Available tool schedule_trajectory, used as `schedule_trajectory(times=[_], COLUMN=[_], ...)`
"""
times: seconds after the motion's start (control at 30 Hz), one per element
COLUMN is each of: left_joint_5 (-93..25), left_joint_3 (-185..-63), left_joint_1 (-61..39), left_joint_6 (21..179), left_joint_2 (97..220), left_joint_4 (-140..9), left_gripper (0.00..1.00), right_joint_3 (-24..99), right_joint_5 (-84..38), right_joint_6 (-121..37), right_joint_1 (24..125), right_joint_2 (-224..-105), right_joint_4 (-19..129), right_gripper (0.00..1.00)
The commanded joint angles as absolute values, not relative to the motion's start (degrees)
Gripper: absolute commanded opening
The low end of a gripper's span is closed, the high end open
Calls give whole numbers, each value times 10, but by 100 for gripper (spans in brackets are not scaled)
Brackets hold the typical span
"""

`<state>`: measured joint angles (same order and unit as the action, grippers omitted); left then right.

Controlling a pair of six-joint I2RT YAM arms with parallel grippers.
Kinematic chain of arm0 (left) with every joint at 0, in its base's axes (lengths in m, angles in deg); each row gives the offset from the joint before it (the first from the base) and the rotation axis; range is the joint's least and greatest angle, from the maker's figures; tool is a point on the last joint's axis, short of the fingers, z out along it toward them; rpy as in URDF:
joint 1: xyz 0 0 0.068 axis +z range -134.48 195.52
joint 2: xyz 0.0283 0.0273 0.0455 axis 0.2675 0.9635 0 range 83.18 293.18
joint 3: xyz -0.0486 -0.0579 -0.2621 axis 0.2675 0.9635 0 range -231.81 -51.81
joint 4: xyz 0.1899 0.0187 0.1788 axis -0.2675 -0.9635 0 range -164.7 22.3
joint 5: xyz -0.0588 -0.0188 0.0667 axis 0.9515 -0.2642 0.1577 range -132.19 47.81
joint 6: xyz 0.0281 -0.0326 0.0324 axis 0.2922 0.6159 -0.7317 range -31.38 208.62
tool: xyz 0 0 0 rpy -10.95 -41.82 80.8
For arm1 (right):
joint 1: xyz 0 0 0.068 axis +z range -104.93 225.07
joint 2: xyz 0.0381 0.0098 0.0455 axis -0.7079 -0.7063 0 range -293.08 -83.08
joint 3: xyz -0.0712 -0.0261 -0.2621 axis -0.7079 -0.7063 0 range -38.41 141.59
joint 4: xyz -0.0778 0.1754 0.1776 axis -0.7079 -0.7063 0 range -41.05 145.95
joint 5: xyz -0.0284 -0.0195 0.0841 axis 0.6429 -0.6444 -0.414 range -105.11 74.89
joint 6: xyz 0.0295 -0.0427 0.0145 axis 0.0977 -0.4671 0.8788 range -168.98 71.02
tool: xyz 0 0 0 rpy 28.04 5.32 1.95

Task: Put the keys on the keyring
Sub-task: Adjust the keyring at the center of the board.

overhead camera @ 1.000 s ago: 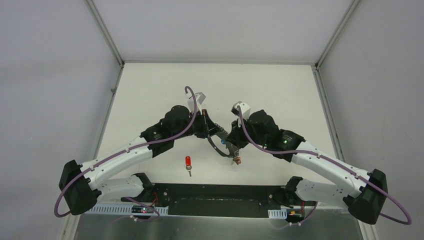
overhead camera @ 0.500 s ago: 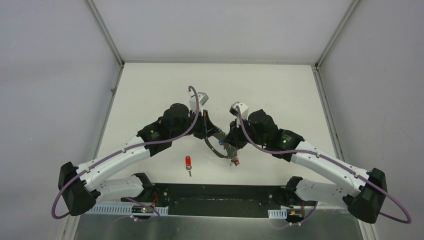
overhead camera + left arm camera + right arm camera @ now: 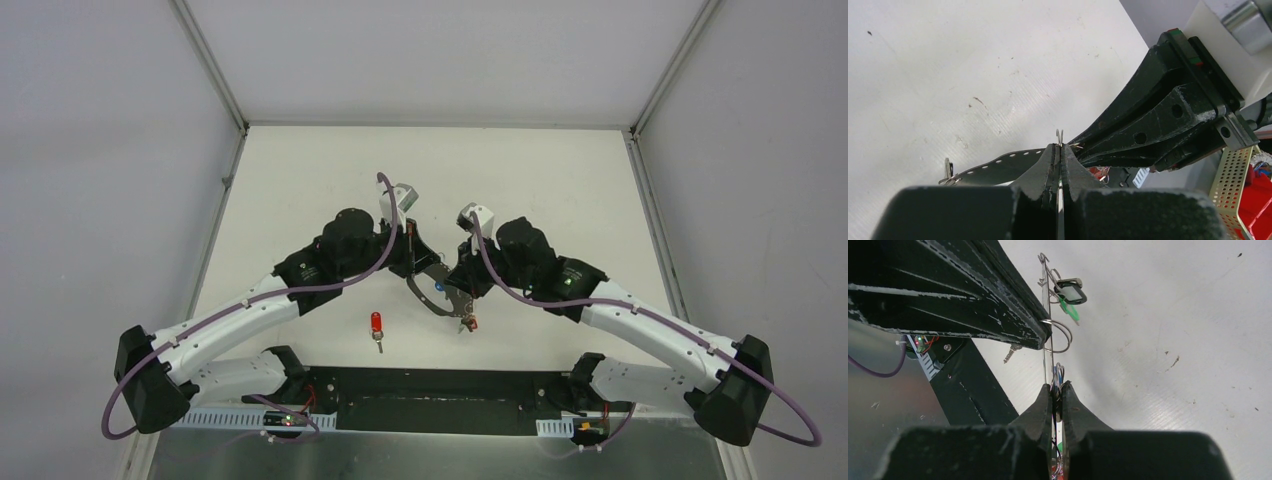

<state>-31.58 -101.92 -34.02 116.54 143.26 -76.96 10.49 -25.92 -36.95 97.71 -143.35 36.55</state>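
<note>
My left gripper (image 3: 430, 268) (image 3: 1060, 146) is shut on the keyring (image 3: 428, 302), held above the table; its thin wire (image 3: 1060, 134) pokes out past the shut jaws. In the right wrist view the ring's wire (image 3: 1044, 300) runs straight up from my right gripper (image 3: 1057, 386) and carries a green key (image 3: 1070, 311) and a black tag (image 3: 1070, 291). My right gripper (image 3: 453, 290) meets the ring tip to tip and is shut on its thin wire. A red key (image 3: 472, 323) hangs at the ring's low end. Another red key (image 3: 376, 322) lies loose on the table.
The black base plate (image 3: 440, 390) runs along the near table edge just below the loose key. White walls with metal corner rails (image 3: 215, 75) enclose the table. A dark perforated band (image 3: 998, 161) curves off to the left under the left jaws.
Both grippers, still joined at the ring, have barely moved. The loose red key has not moved.
</note>
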Motion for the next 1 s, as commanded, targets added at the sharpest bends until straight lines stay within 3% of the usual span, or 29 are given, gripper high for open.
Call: schedule_trajectory(times=[0.0,0.33,0.5,0.73,0.97], left_joint_5=[-314,-304,-290,-275,-258], left_joint_3=[-990,-957,-946,-916,-888], left_joint_1=[-340,-340,-340,-340,-340], left_joint_6=[1149,1124,1104,1072,1027], left_joint_2=[1402,1380,1376,1357,1321], left_joint_4=[-643,-610,-610,-586,-560], left_gripper=[0,0,0,0,0], right_joint_3=[116,95,92,65,-3], right_joint_5=[-287,-288,-308,-314,-323], right_joint_6=[-389,-411,-425,-474,-562], right_joint_1=[977,977,977,977,978], right_joint_2=[-1416,-1394,-1391,-1353,-1262], right_joint_4=[406,430,437,460,534], right_gripper=[0,0,13,53,62])
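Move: My left hand already pinches the keyring's edge; the keyring's middle lies about 5 cm back, 1 cm right and 3 cm below it. My right hand also grips the keyring, whose middle is roughly 3 cm left and 3 cm back at about its height. From the right hand, the blue tag is some 3 cm left, 2 cm back and 3 cm below; the loose red key on the table is 16 cm left, 12 cm back and 18 cm down. With both hands gripping the keyring, I raise it just over 1 cm, then open my right fingers wide and let go, drawing that hand up about 3 cm and slightly back and right, with its wrist turning some 20 degrees. My left hand keeps its pinch, sinks again by nearly 3 cm while easing back and left, and tilts gradually. ##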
